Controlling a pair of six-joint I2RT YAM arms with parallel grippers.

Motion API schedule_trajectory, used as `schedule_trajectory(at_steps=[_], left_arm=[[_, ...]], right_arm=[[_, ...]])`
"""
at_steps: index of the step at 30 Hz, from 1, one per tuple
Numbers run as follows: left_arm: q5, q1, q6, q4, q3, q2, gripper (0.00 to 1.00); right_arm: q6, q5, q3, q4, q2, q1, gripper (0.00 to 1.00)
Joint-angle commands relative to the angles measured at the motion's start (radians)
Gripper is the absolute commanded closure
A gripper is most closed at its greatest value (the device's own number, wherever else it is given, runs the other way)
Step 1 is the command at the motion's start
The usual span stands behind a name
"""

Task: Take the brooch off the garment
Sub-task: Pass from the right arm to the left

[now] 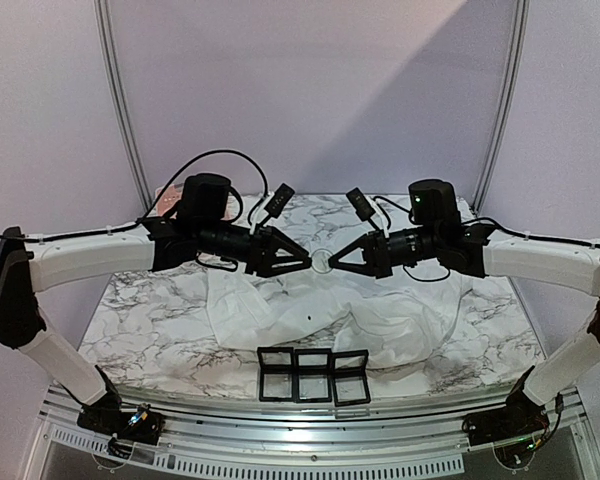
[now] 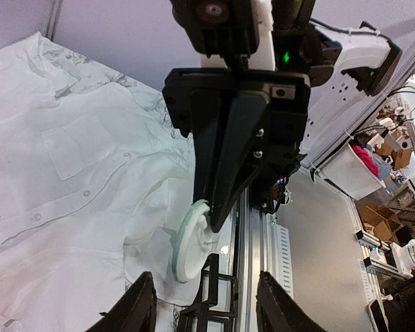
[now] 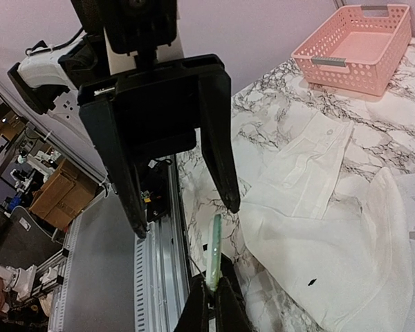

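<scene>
The brooch [image 1: 321,262], a round pale disc with a greenish rim, hangs in the air above the table between my two grippers. My right gripper [image 3: 211,294] is shut on its right edge, and it appears edge-on there as the brooch [image 3: 214,252]. In the left wrist view the brooch [image 2: 189,242] faces sideways under the right gripper's [image 2: 218,207] tips. My left gripper [image 2: 207,304] is open, its fingers [image 3: 228,197] standing either side of the disc without touching it. The white garment [image 1: 280,315] lies crumpled on the table below, apart from the brooch.
A row of black open-frame trays [image 1: 313,374] stands at the table's front edge, below the grippers. A pink basket [image 3: 353,41] sits at the back left of the marble table [image 1: 150,320]. The garment [image 3: 332,228] carries a small dark mark.
</scene>
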Motion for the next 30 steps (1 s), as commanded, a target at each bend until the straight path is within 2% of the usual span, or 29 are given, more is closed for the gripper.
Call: schedule_trajectory(at_steps=[1,9,24,30], left_arm=[[0.009,-0.007,-0.001,-0.017,0.023,0.011,0.53],[0.013,-0.015,-0.002,-0.030,0.030,0.028,0.63],[0.027,-0.024,-0.007,-0.038,0.044,0.050,0.72],[0.034,-0.027,-0.010,-0.038,0.045,0.057,0.83]], right_arm=[[0.002,-0.025,0.019,0.001,0.014,0.012,1.00],[0.001,-0.032,0.035,-0.001,0.036,0.020,1.00],[-0.004,-0.044,0.048,-0.010,0.045,0.023,1.00],[-0.007,-0.046,0.055,-0.012,0.052,0.025,1.00]])
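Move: The brooch, upright in the shut right fingers, is about 4 cm to the left gripper's right, level with it fore and aft and 1 cm lower. From the right gripper, the brooch's middle is about 2 cm to its left, and the waiting left gripper about 6 cm left, level. The garment's middle lies roughly 8 cm ahead, 7 right and 22 below the left gripper, the black frame 12 cm back, 2 right, 22 below. Close the left gripper from about half open to about a fifth, one finger on each face of the brooch's free side, easing that hand about 1 cm down and to the right as you go. Keep the right fingers shut on the brooch and bring it about 1 cm left, slightly back, in between the left fingers; hold both wrists nearly still. ##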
